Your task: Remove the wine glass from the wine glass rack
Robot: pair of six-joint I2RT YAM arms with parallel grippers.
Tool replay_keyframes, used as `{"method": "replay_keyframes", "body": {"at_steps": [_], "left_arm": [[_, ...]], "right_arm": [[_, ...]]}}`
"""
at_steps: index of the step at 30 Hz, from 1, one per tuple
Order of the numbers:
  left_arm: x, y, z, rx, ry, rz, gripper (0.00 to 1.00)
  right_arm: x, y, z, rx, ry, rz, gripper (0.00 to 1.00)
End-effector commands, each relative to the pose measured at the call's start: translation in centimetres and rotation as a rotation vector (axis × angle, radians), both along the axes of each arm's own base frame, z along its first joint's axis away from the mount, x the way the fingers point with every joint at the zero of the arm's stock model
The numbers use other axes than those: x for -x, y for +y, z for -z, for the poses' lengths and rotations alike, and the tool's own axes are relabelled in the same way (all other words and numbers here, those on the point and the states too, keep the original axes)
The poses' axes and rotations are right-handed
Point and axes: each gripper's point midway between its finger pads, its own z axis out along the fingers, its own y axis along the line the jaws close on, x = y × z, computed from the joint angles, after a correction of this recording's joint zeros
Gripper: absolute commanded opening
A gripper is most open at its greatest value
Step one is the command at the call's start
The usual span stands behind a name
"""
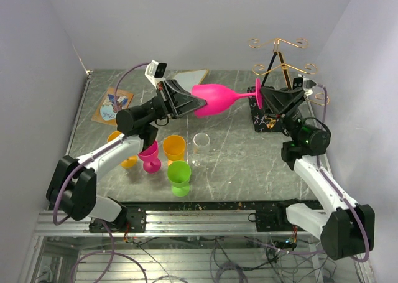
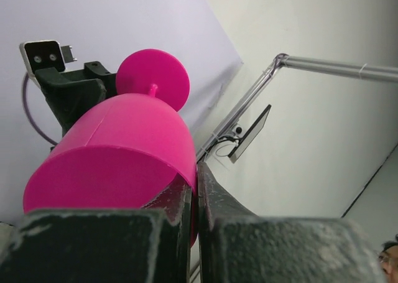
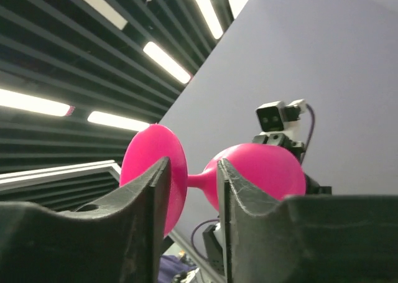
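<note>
A bright pink wine glass (image 1: 214, 99) hangs sideways in the air above the table, its bowl to the left and its foot to the right. My left gripper (image 1: 186, 101) is shut on the bowl's rim; in the left wrist view the fingers (image 2: 186, 202) pinch the wall of the wine glass (image 2: 118, 152). My right gripper (image 3: 193, 165) stands open at the glass's foot end, the edge of the foot between its jaws and the stem running across beyond the fingertips. The wine glass rack (image 1: 280, 53) stands behind, at the back right, on its black base (image 1: 256, 122).
On the table near the left arm stand an orange cup (image 1: 175, 148), a green one (image 1: 179, 176), a small pink one (image 1: 149, 155), a yellow one (image 1: 126, 160) and a clear glass (image 1: 201, 147). A butterfly card (image 1: 114, 106) lies at the back left.
</note>
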Motion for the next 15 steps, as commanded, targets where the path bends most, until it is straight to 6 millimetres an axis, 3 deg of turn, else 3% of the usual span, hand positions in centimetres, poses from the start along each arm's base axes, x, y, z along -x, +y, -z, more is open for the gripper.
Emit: {"method": "replay_keyframes", "body": {"at_steps": [1,3,8,10,15], "left_arm": [[1.6,0.3,0.2,-0.011,-0.091,-0.039,0.07],[1.8,0.4,0.3,-0.026,-0.105,-0.067,0.07],[0.5,0.0,2.4,-0.175,-0.074,-0.197,0.07],[-0.2,-0.1,3.7,-0.266,-0.06,-0.257,0.07],[-0.7,0.2,8.0,-0.483,-0.006,-0.341,0.07]], "right_arm": [[-1.5,0.5,2.0,0.157,0.012,0.171,0.42],[-3.0,0.3,3.3,0.246,0.058,0.267,0.56],[-5.3,-2.0,5.4,0.441,0.15,0.532,0.79],[-5.8,-3.6,5.5,0.508,0.169,0.656,0.87],[-5.9,-8.4,4.4,0.666,0.182,0.969,0.96]]}}
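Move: The left fingers are already shut on the pink glass's rim; its middle lies about 6 cm to their right and 2 cm up. Below, by some 36 cm, stand the green glass, 10 cm back and 7 cm left, the clear glass almost straight under, and the orange one 9 cm left. From the right hand, at the foot end, the pink glass's middle is 8 cm left, the empty rack about 21 cm ahead, 12 cm right and 28 cm lower. The right fingers, already part open around the foot end, spread wide and come free of the pink glass; that hand sinks and moves forward about 5 cm, then also right, swinging clockwise nearly 40 degrees with its fingertips tipping down. The left fingers keep their pinch on the rim and lower the glass about 3 cm, tipping the fingers down and turning counter-clockwise some 15 degrees. ##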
